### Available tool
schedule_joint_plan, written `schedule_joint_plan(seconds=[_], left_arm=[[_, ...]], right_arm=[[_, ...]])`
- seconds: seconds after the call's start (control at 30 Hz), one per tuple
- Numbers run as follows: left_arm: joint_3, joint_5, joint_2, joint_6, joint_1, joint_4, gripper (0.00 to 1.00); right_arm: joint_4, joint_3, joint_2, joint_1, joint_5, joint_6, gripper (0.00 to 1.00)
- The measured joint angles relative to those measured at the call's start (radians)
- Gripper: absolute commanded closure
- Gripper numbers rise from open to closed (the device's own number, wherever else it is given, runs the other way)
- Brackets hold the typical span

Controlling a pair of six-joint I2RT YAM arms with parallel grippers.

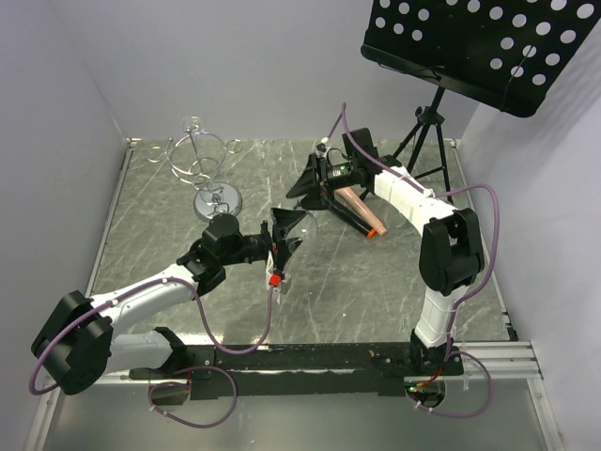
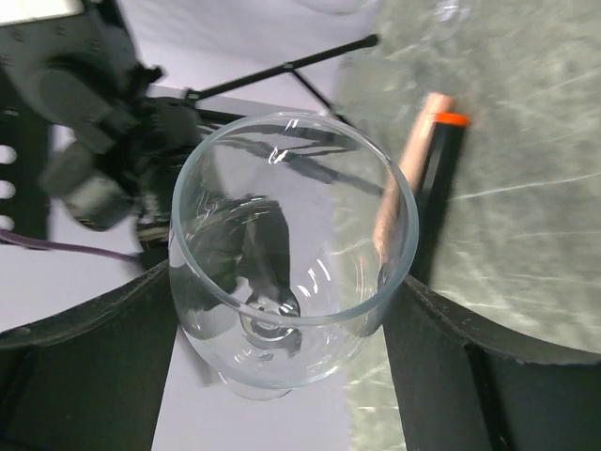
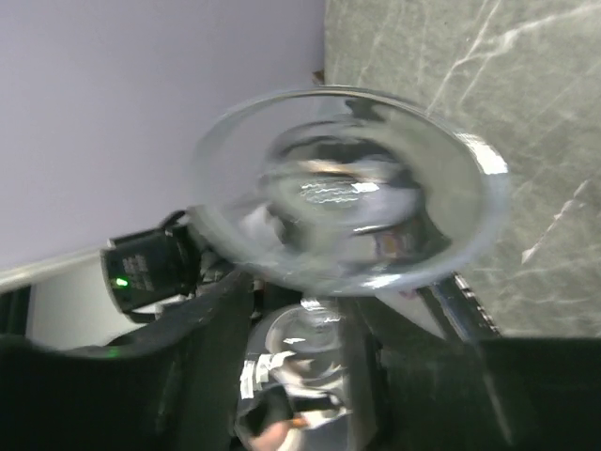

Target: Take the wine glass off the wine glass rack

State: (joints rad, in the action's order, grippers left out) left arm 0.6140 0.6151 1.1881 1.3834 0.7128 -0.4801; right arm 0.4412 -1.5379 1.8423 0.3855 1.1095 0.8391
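The clear wine glass (image 1: 302,224) is off the rack, held in the air between my two grippers above the middle of the table. My left gripper (image 1: 282,241) is shut on its bowl; in the left wrist view the bowl (image 2: 291,216) opens toward the camera with the fingers (image 2: 441,357) pressed against both sides. My right gripper (image 1: 315,180) stands open at the foot end. In the right wrist view the glass (image 3: 347,188) is blurred beyond the spread fingers (image 3: 197,329). The chrome wine glass rack (image 1: 202,160) stands at the back left.
A pink cylinder lies beside a black bar with an orange end (image 1: 362,211) under the right arm; it also shows in the left wrist view (image 2: 413,160). A black music stand (image 1: 479,47) on a tripod (image 1: 427,141) stands at the back right. White walls enclose the table.
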Motion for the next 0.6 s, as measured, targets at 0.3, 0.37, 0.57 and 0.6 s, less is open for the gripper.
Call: schedule_joint_plan(seconds=[0.3,0.37,0.57,0.6], left_arm=[[0.005,0.006,-0.038,-0.126,0.000,0.110,0.38],[0.014,0.003,-0.052,-0.185,0.000,0.126,0.40],[0.076,-0.045,-0.047,-0.444,0.000,0.158,0.41],[0.090,-0.056,-0.040,-0.493,0.000,0.157,0.41]], right_arm=[[-0.026,0.000,0.000,-0.024,-0.003,-0.001,0.00],[-0.005,-0.001,-0.003,-0.040,-0.030,-0.031,0.00],[0.092,0.003,-0.043,-0.081,-0.185,-0.180,0.00],[0.100,0.005,-0.050,-0.085,-0.195,-0.192,0.00]])
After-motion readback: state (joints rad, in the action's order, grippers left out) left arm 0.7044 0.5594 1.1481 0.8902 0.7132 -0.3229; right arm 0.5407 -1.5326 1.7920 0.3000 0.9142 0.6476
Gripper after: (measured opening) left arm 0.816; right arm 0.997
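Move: The wine glass is already pinched by its bowl in the left hand, its middle about 3 cm ahead and 2 cm right of that hand, level with it. From the right hand, at its stem end, the glass's middle is some 5 cm back, straight behind and level; the black microphone is about 6 cm ahead and 10 cm right, the pink microphone 7 cm ahead and 15 cm right, both some 23 cm lower. Right hand opens, frees the glass and withdraws 5 cm right and forward; left keeps hold, rolling 30 degrees. ##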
